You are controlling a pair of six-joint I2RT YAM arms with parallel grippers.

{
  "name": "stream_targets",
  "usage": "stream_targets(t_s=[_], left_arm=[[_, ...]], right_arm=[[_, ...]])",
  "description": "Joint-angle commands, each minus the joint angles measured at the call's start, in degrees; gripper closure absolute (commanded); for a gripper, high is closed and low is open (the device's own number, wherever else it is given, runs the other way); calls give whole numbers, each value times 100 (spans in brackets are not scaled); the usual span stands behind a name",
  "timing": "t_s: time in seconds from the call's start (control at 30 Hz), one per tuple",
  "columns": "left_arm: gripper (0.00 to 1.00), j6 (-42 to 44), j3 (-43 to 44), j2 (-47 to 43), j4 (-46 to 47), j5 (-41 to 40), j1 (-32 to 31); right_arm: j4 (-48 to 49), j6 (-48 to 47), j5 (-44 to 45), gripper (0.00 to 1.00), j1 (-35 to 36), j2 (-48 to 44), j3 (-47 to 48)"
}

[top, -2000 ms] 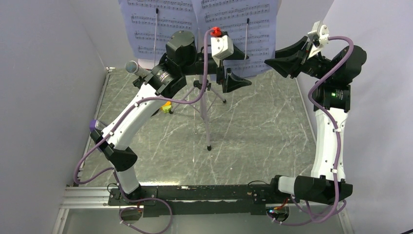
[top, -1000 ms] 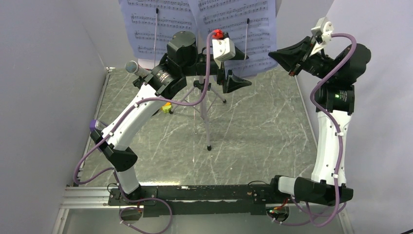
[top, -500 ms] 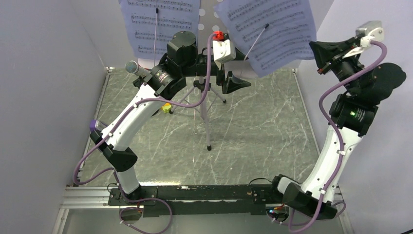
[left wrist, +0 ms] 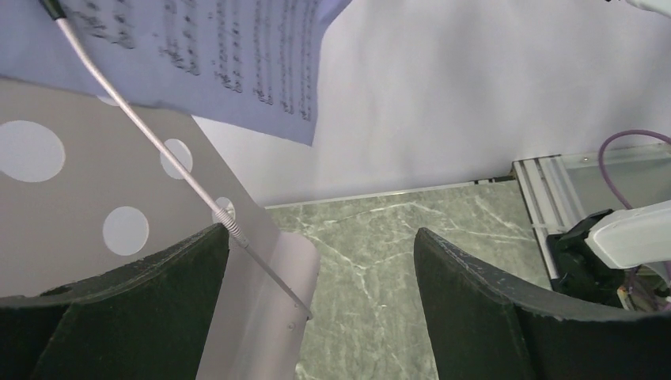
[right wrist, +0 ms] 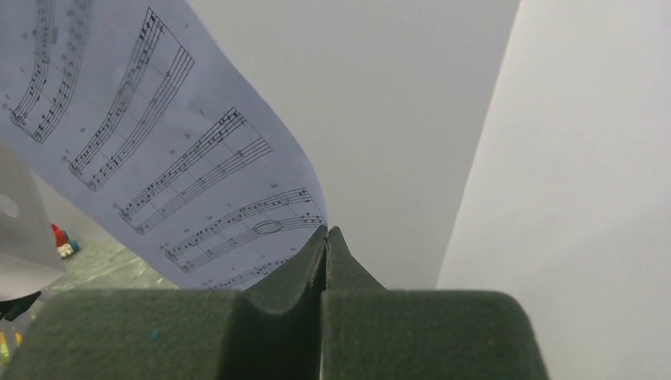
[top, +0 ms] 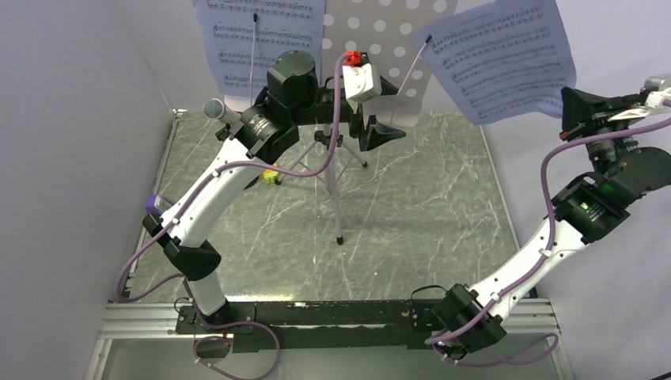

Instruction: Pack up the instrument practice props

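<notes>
The grey perforated music stand (top: 380, 28) stands on tripod legs (top: 336, 198) at the back. One white sheet-music page (top: 257, 39) rests on its left half under a wire holder. My right gripper (top: 568, 103) is shut on the lower corner of a second page (top: 502, 59), held in the air to the right of the stand; the wrist view shows the tips (right wrist: 327, 231) pinching that page (right wrist: 158, 142). My left gripper (left wrist: 318, 233) is open, with the stand's lower right corner (left wrist: 261, 317) between its fingers, close to the left one.
A silver microphone (top: 217, 109) pokes out behind the left arm. The purple metronome (top: 154, 203) sits by the left wall. The small orange-and-yellow-green block (top: 271, 174) lies near the tripod. White walls close in on both sides.
My right gripper has pulled the right-hand page off the stand and carried it rightward, baring the perforated desk. The left arm has barely moved.
</notes>
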Motion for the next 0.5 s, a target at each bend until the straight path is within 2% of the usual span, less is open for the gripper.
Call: stream_targets(t_s=[0.0,0.13,0.27,0.47], left_arm=[[10,258,16,-403,-82,-372,-48],[8,449,-163,-544,-162,-845,-42],[6,542,-323,-684,-150,-1441,-47],[4,758,-409,-971,-251,-1790,-48]], right_arm=[[785,875,-548,100,-473,121,-286],[611,544,-818,100,-693,22,-642],[224,-203,-931,100,-911,-375,-1204],[-650,-1272,-1033,100,-1210,-668,-1728]])
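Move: The sheet music pinched in the right hand has its middle about 11 cm left of that hand, 10 cm ahead and 4 cm up. The stand's right wire clip is roughly 27 cm to that hand's left and 3 cm ahead, level with it. From the open left hand the sheet's middle lies some 19 cm right, 12 ahead and 8 up, the clip 5 cm ahead, 3 right and 4 up, and the stand's board 11 cm left, 12 ahead and 8 up. Down and to its right goes the right hand, sinking about 10 cm with its fingers tipping down slightly, shut on the sheet's near corner as it draws the paper away from the wire clip and board. The left hand, still wide open, backs off some 4 cm to its left and a little forward, its fingers swinging counter-clockwise towards the board. ##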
